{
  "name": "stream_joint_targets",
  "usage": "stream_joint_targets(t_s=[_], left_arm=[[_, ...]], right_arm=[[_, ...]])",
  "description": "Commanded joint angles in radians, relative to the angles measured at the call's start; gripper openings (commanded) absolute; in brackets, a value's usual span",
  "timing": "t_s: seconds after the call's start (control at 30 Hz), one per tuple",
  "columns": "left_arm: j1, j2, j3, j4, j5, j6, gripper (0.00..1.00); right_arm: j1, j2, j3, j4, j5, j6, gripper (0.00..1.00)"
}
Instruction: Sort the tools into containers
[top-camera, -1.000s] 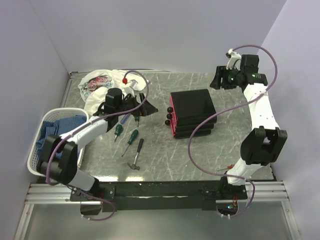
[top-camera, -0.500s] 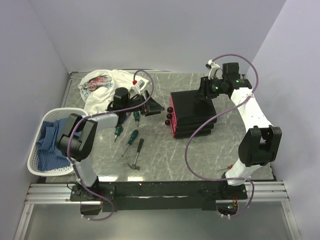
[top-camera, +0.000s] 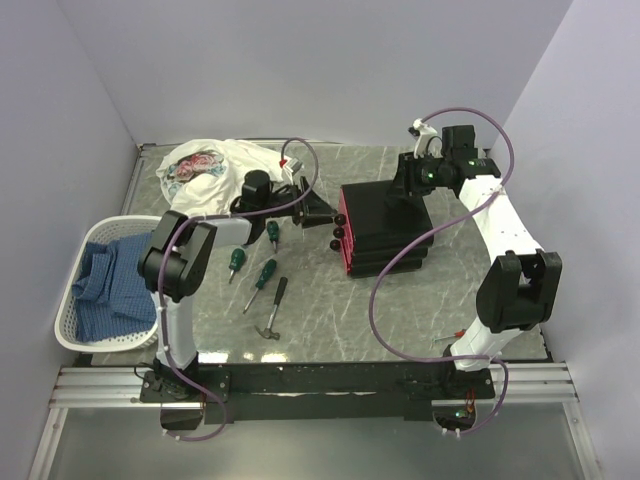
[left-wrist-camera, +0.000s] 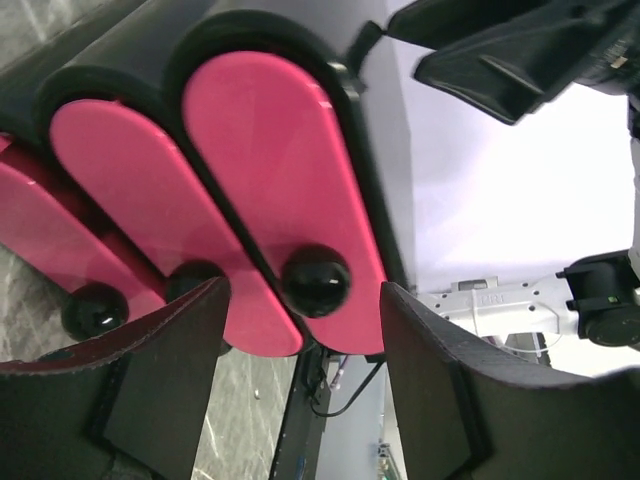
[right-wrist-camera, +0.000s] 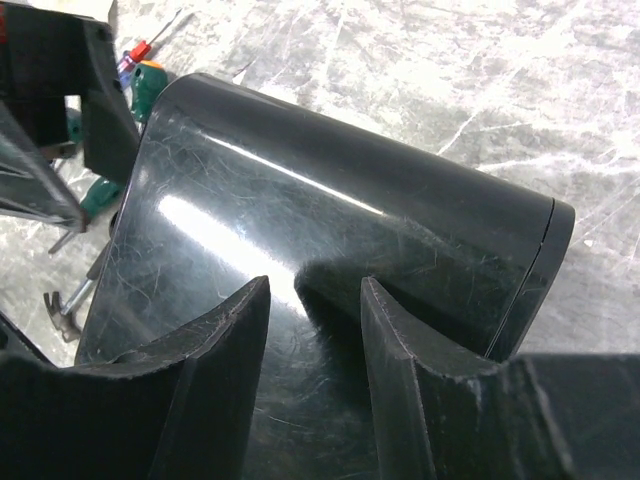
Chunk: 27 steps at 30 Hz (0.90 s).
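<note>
The black drawer unit (top-camera: 388, 222) stands mid-table, its three pink-red drawer fronts (left-wrist-camera: 285, 160) facing left. My left gripper (top-camera: 320, 213) is open at that face, fingers either side of the top drawer's round knob (left-wrist-camera: 315, 281) without touching it. My right gripper (top-camera: 405, 190) is open, fingertips (right-wrist-camera: 245, 310) down at the unit's glossy top (right-wrist-camera: 300, 200), nothing between them. Three green-handled screwdrivers (top-camera: 265, 272) and a small hammer (top-camera: 274, 312) lie on the marble to the left of the unit. A red-and-blue screwdriver (right-wrist-camera: 140, 55) shows in the right wrist view.
A white lattice basket (top-camera: 68, 330) with blue cloth sits at the left edge. A white patterned cloth (top-camera: 205, 165) lies at the back left. Walls close in on the left, back and right.
My left gripper swung right from above the screwdrivers to the drawer knobs, its jaws narrowing a little. My right arm came down from the back right onto the unit's top.
</note>
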Motion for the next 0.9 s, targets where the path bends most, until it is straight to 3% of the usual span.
stream_joint_targets(t_s=[0.0,0.23,0.5,0.7,0.8,0.87], left_arm=[[-0.009,0.02,0.048,0.043,0.035,-0.018,0.67],[-0.034,0.029,0.066,0.065,0.061,-0.013,0.61],[-0.052,0.055,0.099,0.062,0.078,-0.013,0.42],[-0.051,0.058,0.106,0.017,0.081,0.01,0.44],[-0.051,0.058,0.106,0.009,0.084,0.014,0.35],[-0.046,0.052,0.106,-0.017,0.087,0.028,0.18]], right_arm=[[0.007,0.014,-0.019,-0.023,0.027,-0.002,0.5],[0.007,0.016,-0.03,-0.017,0.04,-0.002,0.5],[0.008,0.02,-0.033,-0.017,0.058,-0.004,0.5],[0.007,0.02,-0.036,-0.007,0.056,-0.002,0.5],[0.008,0.024,-0.041,-0.004,0.066,0.001,0.5],[0.007,0.025,-0.044,-0.004,0.075,0.002,0.49]])
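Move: The top knob of the three-drawer box is almost between the left fingertips: about 3 cm to that hand's right, 1 cm back and level. The middle knob sits some 6 cm below the top one; the box's middle lies about 14 cm right, 2 cm ahead and 6 cm down. A green screwdriver lies roughly 12 cm left, 4 cm ahead and 15 cm below. From the right hand, the top knob is about 14 cm left, 4 cm back and 4 cm lower. Rightward, with a slight drift back, the left hand eases about 2 cm in to the top drawer's knob, dipping and recovering a little and turning some 5 degrees clockwise. Its half-open fingers close around the knob's sides and pinch it as the hand comes to rest. The right hand stays in place at the box's top, fingers still half open. ##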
